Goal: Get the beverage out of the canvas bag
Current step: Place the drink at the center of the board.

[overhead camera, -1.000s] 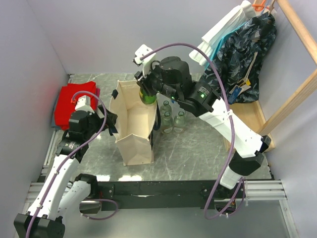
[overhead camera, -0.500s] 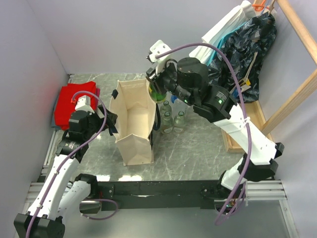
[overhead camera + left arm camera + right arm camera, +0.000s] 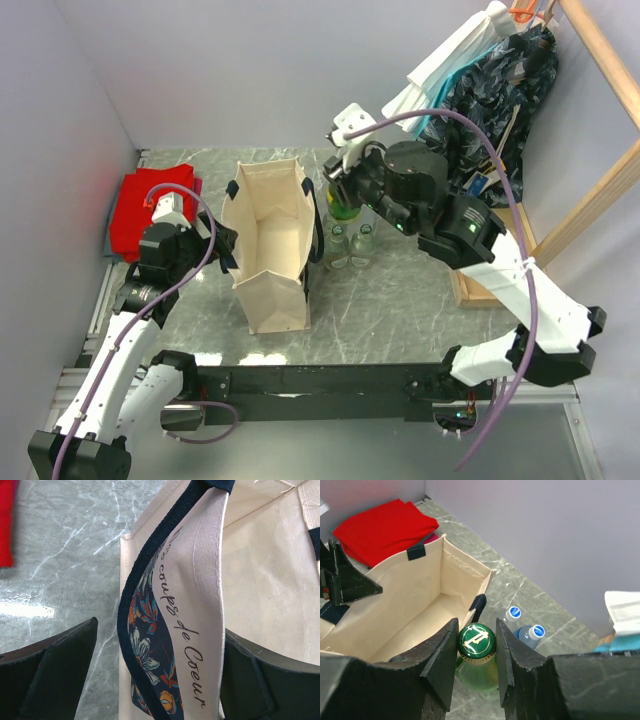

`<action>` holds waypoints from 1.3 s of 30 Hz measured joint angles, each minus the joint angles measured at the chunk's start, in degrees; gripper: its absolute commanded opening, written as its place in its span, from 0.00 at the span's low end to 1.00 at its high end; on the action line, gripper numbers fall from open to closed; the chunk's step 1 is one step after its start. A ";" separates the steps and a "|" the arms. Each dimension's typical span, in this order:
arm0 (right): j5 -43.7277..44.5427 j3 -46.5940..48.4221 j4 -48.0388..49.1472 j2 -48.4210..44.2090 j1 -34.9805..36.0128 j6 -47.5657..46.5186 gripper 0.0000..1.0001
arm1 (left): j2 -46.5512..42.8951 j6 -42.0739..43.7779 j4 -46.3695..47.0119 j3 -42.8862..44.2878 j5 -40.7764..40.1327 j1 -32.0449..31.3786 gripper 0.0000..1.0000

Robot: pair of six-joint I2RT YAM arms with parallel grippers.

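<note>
The beverage is a green glass bottle (image 3: 481, 670) with a green and gold cap (image 3: 477, 641). My right gripper (image 3: 476, 645) is shut on its neck just under the cap. It hangs outside the canvas bag (image 3: 265, 250), just right of the bag's far right corner, above the table. From the top view the bottle (image 3: 343, 207) shows under the right gripper (image 3: 340, 192). The bag stands upright and open, its inside (image 3: 395, 595) bare. My left gripper (image 3: 159, 670) is open, its fingers either side of the bag's left wall (image 3: 200, 580) and navy strap (image 3: 150, 555).
Two clear water bottles (image 3: 350, 242) with blue caps (image 3: 536, 630) stand right of the bag, below the held bottle. A red folded cloth (image 3: 150, 205) lies at the far left. Clothes (image 3: 490, 100) hang from a wooden rack (image 3: 590, 200) on the right.
My right gripper has carried the green bottle to the right, from over the bag's far end to past its right rim, above the water bottles. The left arm has not moved.
</note>
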 measured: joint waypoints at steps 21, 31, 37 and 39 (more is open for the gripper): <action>1.95 -25.44 4.68 -15.06 0.11 8.33 0.00 | -0.79 0.00 0.85 0.00 2.10 0.00 0.97; 1.49 -34.07 8.50 -15.39 0.11 10.93 0.00 | -0.85 0.00 0.85 0.00 2.14 0.00 0.96; 1.46 -38.80 12.28 -16.92 0.11 12.87 0.00 | -0.92 0.00 0.85 0.00 2.25 0.00 0.96; 1.53 -40.41 13.33 -17.53 0.11 13.62 0.00 | -0.92 0.00 0.85 0.00 2.45 0.00 0.97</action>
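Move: The right hand already has the green-capped drink by its neck. Its bare spot on the table lies about 44 cm below, 3 cm back and 3 cm to the right. Two green-capped bottles stand about 3 cm ahead of the hand, one some 2 cm to its right, the other about 7 cm; the canvas bag's middle is roughly 14 cm left and 1 cm ahead. From the left hand the spot is some 26 cm right, 4 cm back and 18 cm down. Still pinching the drink by its neck just under the cap, the right hand first carries it about 4 cm right, away from the canvas bag, easing back a little. Then it lowers the drink about 15 cm towards the free tabletop on the near side of the two green-capped bottles, the fingers tipping down some 15 degrees with their grip unchanged. ##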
